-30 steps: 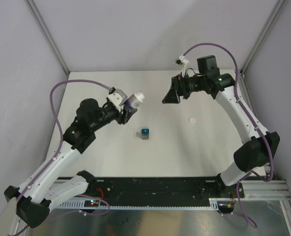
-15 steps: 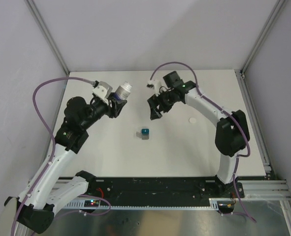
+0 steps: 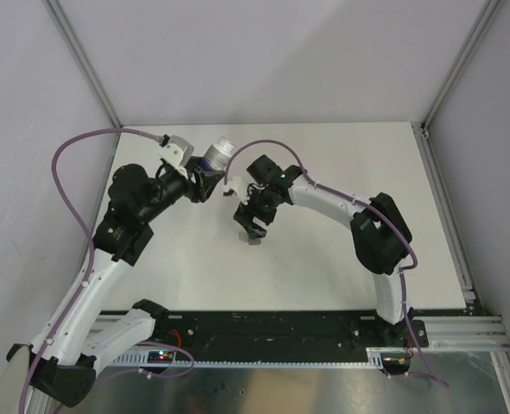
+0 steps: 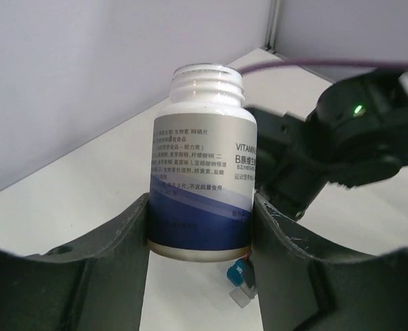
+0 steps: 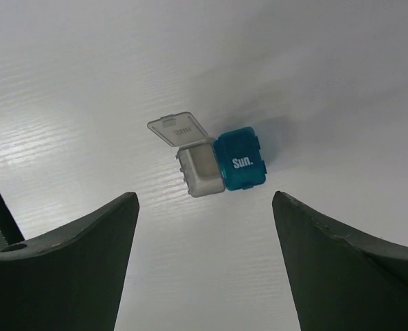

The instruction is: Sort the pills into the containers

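Observation:
The containers point(image 5: 221, 167) are a tiny joined pair on the table: a grey cube with its lid flipped open and a teal-blue cube marked "Sun.", lid shut. My right gripper point(image 5: 205, 200) is open and empty, hovering just above them with a finger on either side; in the top view it point(image 3: 250, 222) hides most of the pair point(image 3: 254, 241). My left gripper point(image 4: 200, 207) is shut on a white uncapped bottle point(image 4: 200, 158) with a blue band, held above the table to the back left point(image 3: 220, 153). No pills show.
The right arm's black wrist point(image 4: 342, 138) sits close by, to the right of the bottle. White enclosure walls point(image 3: 263, 60) and metal frame posts bound the table. The containers also show below the bottle point(image 4: 241, 279).
My right arm swung from the back right leftward and down, ending over the containers. My left arm drew the bottle a little back and to the left.

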Controlling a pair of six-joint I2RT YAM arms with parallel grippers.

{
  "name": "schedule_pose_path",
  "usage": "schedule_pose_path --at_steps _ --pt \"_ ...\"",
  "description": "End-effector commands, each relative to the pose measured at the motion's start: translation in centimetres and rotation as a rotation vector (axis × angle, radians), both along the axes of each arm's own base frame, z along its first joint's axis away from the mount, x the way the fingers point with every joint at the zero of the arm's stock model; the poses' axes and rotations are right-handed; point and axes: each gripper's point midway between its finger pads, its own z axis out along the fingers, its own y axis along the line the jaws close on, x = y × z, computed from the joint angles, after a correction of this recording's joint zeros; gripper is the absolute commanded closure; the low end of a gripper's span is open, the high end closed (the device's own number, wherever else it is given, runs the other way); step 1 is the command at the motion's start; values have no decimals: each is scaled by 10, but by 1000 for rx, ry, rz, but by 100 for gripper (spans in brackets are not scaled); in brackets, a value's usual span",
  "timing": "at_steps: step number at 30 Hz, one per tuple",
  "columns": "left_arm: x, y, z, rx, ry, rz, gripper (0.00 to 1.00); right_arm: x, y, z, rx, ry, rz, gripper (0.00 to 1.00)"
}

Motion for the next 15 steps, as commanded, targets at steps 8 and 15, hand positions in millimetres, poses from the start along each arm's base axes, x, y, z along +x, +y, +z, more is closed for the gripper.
schedule_pose_path --at_steps 8,15 --pt "-8 -4 37 -55 -52 -41 100 4 30 -28 -71 -126 92 16" --pt "-8 -4 39 -55 -54 -41 100 12 44 -28 -74 -173 91 17"
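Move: The pill box, its grey half open, stands under my open right fingers: about 7 cm below, some 2 cm to the left and 1 cm ahead. Its raised clear lid is about 3 cm to the left of it. The pill bottle in my left hand hangs about 27 cm above my right hand, some 6 cm left and 2 cm ahead. From my left hand the box lies roughly 34 cm down, 7 cm right and 2 cm ahead. I lower my right hand some 4 cm towards the pill box and ease it about 2.5 cm left, the descent levelling out at the end while the leftward slide goes on. The fingers stay wide open, and I tip them some 5–10 degrees steeper towards the table. My left hand keeps its grip on the bottle, almost still. ##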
